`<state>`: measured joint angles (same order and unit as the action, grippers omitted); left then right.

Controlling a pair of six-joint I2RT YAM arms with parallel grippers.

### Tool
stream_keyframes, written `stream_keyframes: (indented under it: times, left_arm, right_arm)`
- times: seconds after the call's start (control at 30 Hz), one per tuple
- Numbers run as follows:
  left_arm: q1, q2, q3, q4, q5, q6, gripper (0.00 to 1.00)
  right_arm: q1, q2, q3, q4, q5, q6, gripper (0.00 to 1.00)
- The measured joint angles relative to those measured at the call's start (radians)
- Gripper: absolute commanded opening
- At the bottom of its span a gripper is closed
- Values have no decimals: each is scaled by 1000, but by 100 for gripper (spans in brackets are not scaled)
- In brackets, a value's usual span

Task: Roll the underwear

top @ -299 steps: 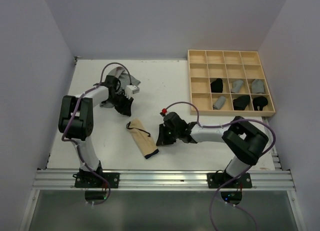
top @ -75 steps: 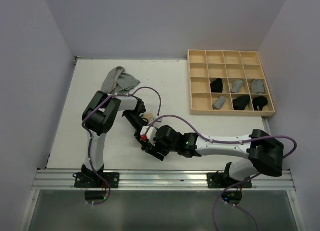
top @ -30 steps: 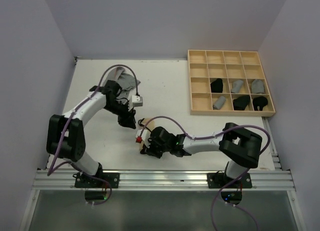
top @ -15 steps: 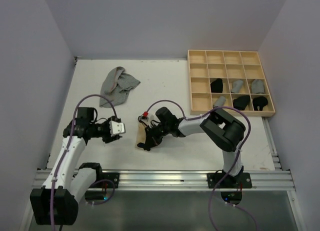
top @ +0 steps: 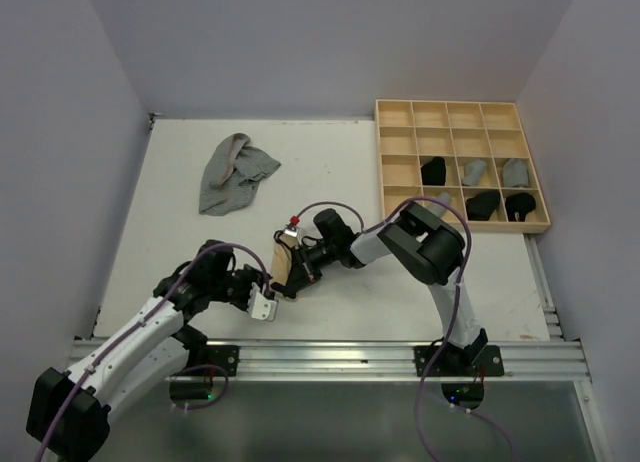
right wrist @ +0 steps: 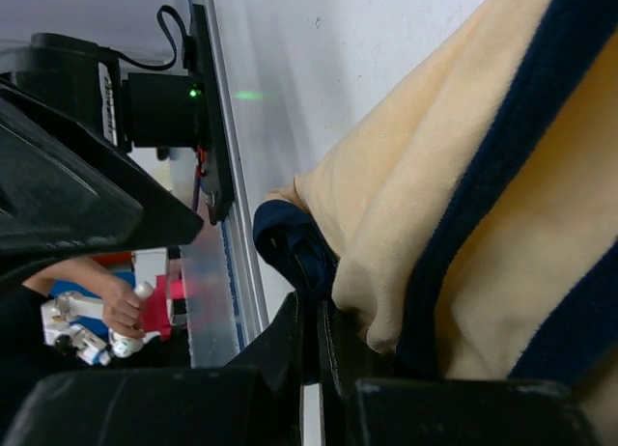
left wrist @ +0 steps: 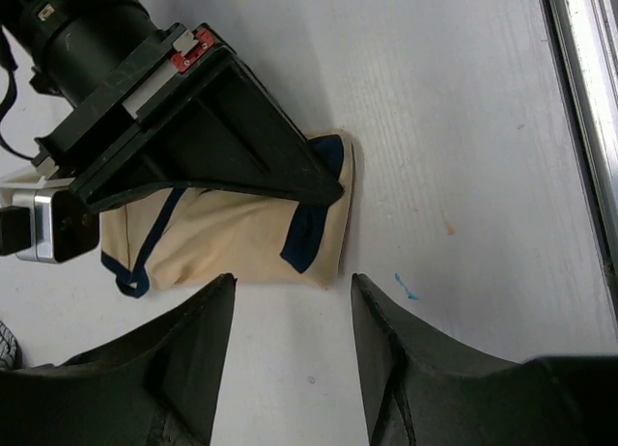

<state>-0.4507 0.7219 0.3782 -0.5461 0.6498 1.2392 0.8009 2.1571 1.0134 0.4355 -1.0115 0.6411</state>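
Observation:
The tan underwear [top: 282, 262] with navy trim lies in a loose fold on the white table, front centre. My right gripper [top: 297, 274] is shut on its navy trimmed edge. The right wrist view shows that edge pinched at the fingertips of my right gripper [right wrist: 314, 306], with the tan underwear [right wrist: 463, 205] bunched above. My left gripper [left wrist: 293, 284] is open just short of the near edge of the tan underwear [left wrist: 222, 238], with only bare table between its fingers. It is apart from the cloth and faces the right gripper [left wrist: 326, 187]. A grey underwear piece [top: 235, 170] lies crumpled at the back left.
A pale wooden grid tray [top: 380, 162] stands at the back right and holds several rolled black and grey pieces [top: 433, 169]. The metal rail [left wrist: 579, 98] runs along the table's near edge, close beside my left gripper. Pale walls stand on three sides.
My left arm has swung from the left side to the tan underwear's near edge, and its jaws have opened wider. The right gripper has kept hold and drawn the cloth slightly back.

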Motion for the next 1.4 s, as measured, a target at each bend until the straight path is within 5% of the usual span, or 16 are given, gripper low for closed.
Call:
stream_keyframes:
  times: [0.2, 0.57, 0.77, 0.83, 0.9, 1.07, 1.4]
  left_arm:
    - [-119, 139, 0, 87, -89, -31, 51]
    - [-167, 320, 3, 211, -216, -57, 49]
    - [-180, 397, 26, 261, -252, -66, 33]
    - [-188, 400, 26, 261, -262, -65, 17]
    - [-195, 409, 26, 254, -268, -53, 2]
    - [-201, 491, 108, 167, -264, -40, 0]
    - [-161, 764, 356, -53, -102, -32, 0]
  right_arm:
    - [-8, 23, 2, 53, -14, 94, 0]
    - [-23, 55, 2, 138, -59, 222, 0]
    - [-26, 62, 2, 156, -65, 253, 0]
    - [-27, 62, 2, 160, -65, 260, 0]
    - [-27, 63, 0, 166, -64, 265, 7]
    - [-29, 27, -37, 166, -8, 244, 37]
    - [-50, -466, -69, -356, 475, -63, 48]
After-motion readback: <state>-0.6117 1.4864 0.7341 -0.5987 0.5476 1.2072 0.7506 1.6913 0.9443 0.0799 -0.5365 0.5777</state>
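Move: The underwear's near end, still pinched in the closed right fingers at no offset, lies from the open left hand about 2 cm ahead, 2 cm to the right and 6 cm below. The folded middle of the underwear sits some 6 cm ahead, 4 cm to the right and 6 cm below the left hand; from the right hand it is roughly 5 cm straight ahead, at about the same height. Left gripper sinks about 6 cm, pinching the underwear's near end; right then lets go, rising some 8 cm and forward. ##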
